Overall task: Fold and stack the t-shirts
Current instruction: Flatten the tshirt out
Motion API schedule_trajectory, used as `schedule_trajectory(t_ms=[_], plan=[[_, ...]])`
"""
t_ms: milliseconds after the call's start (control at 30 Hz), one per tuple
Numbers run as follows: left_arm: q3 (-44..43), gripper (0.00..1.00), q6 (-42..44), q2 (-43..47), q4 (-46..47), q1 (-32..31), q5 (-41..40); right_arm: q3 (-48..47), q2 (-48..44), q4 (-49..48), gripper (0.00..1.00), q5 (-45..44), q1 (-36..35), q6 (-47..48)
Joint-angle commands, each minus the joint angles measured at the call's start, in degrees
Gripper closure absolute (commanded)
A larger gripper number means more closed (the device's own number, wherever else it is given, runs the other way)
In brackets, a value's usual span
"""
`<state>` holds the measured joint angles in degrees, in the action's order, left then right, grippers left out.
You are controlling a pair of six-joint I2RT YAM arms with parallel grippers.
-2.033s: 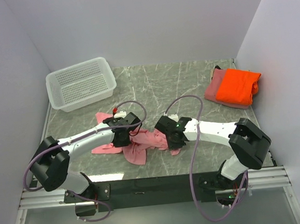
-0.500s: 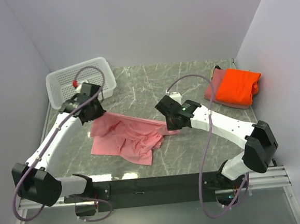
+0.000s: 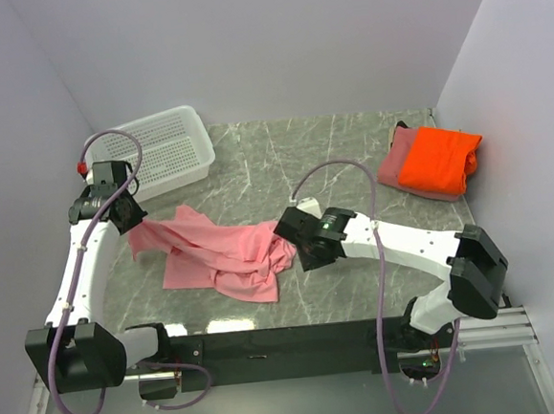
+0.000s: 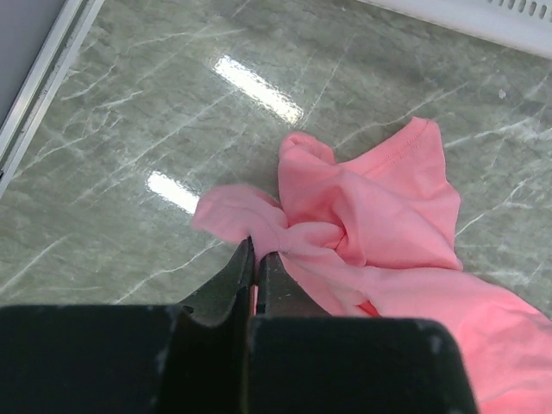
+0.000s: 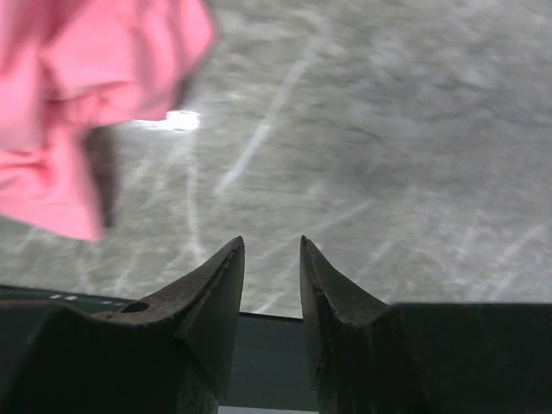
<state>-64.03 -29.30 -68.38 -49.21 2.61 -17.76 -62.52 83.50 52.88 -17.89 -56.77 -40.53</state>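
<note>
The light pink t-shirt [image 3: 225, 254] lies rumpled and partly spread on the marble table [image 3: 350, 153]. My left gripper [image 3: 131, 221] is at the shirt's left end, shut on a bunched edge of the pink cloth [image 4: 259, 226]; the left gripper [image 4: 257, 247] shows pinched fingertips. At the shirt's right edge, my right gripper [image 3: 290, 240] stands open with nothing between its fingers. In the right wrist view the right gripper [image 5: 272, 247] hangs over bare marble, the pink shirt [image 5: 78, 95] off to its left. The folded bright orange t-shirt [image 3: 437, 160] rests on the folded dusty rose t-shirt [image 3: 396, 166] at the back right.
A white perforated basket [image 3: 153, 154] stands at the back left, just behind my left arm. Grey walls close in the table on the left, back and right. A metal rail [image 4: 43, 82] runs along the table's left edge near the left gripper.
My left gripper has drawn the pink shirt's edge further left toward the wall. My right gripper has opened, let the shirt go, and shifted slightly toward the near left.
</note>
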Motion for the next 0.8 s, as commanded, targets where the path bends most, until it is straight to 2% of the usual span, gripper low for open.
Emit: schedule_trajectory(t_ms=[0, 167, 367, 600, 767], plan=[[-0.83, 0.99, 2.14, 0.44, 1.40, 0.11, 1.50, -5.14, 2.61, -5.58, 0.60, 2.15, -2.28, 1.85], [-0.75, 0.99, 1.79, 0.27, 1.40, 0.20, 3.08, -8.05, 7.54, -15.51, 0.60, 6.90, -2.46, 6.16], [-0.22, 0.99, 1.53, 1.14, 0.78, 0.20, 3.43, -13.67, 14.84, -20.52, 0.60, 9.10, -2.47, 11.17], [0.48, 0.99, 1.44, 2.20, -0.36, 0.11, 4.22, -18.59, 24.14, -22.47, 0.59, 12.44, -2.38, 13.20], [0.05, 0.99, 1.79, 2.46, -0.97, 0.29, 3.87, -21.68, 28.73, -20.01, 0.58, 12.18, -2.46, 13.99]])
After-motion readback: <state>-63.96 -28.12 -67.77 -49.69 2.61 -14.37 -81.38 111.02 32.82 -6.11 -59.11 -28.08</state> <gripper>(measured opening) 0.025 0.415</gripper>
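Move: The part of the t-shirt the right hand heads for, the bunched middle-right folds, lies about 16 cm to its left, 5 cm ahead and 8 cm below. The t-shirt's right end is nearer, roughly 6 cm left and 6 cm ahead; its near corner is some 12 cm left and 5 cm back. From the left hand, which already holds the raised left end, those folds are about 28 cm right, 6 cm back and 16 cm below. With the left hand still pinching the raised end of the t-shirt and barely drifting right, the right hand sweeps about 16 cm left and some 5 cm forward, in over the bunched folds, and sinks toward them by about 4 cm, mostly late. Its wrist turns roughly 20 degrees counter-clockwise, and the partly open fingers keep their gap; they come close to the cloth, but a touch can't be made out. ##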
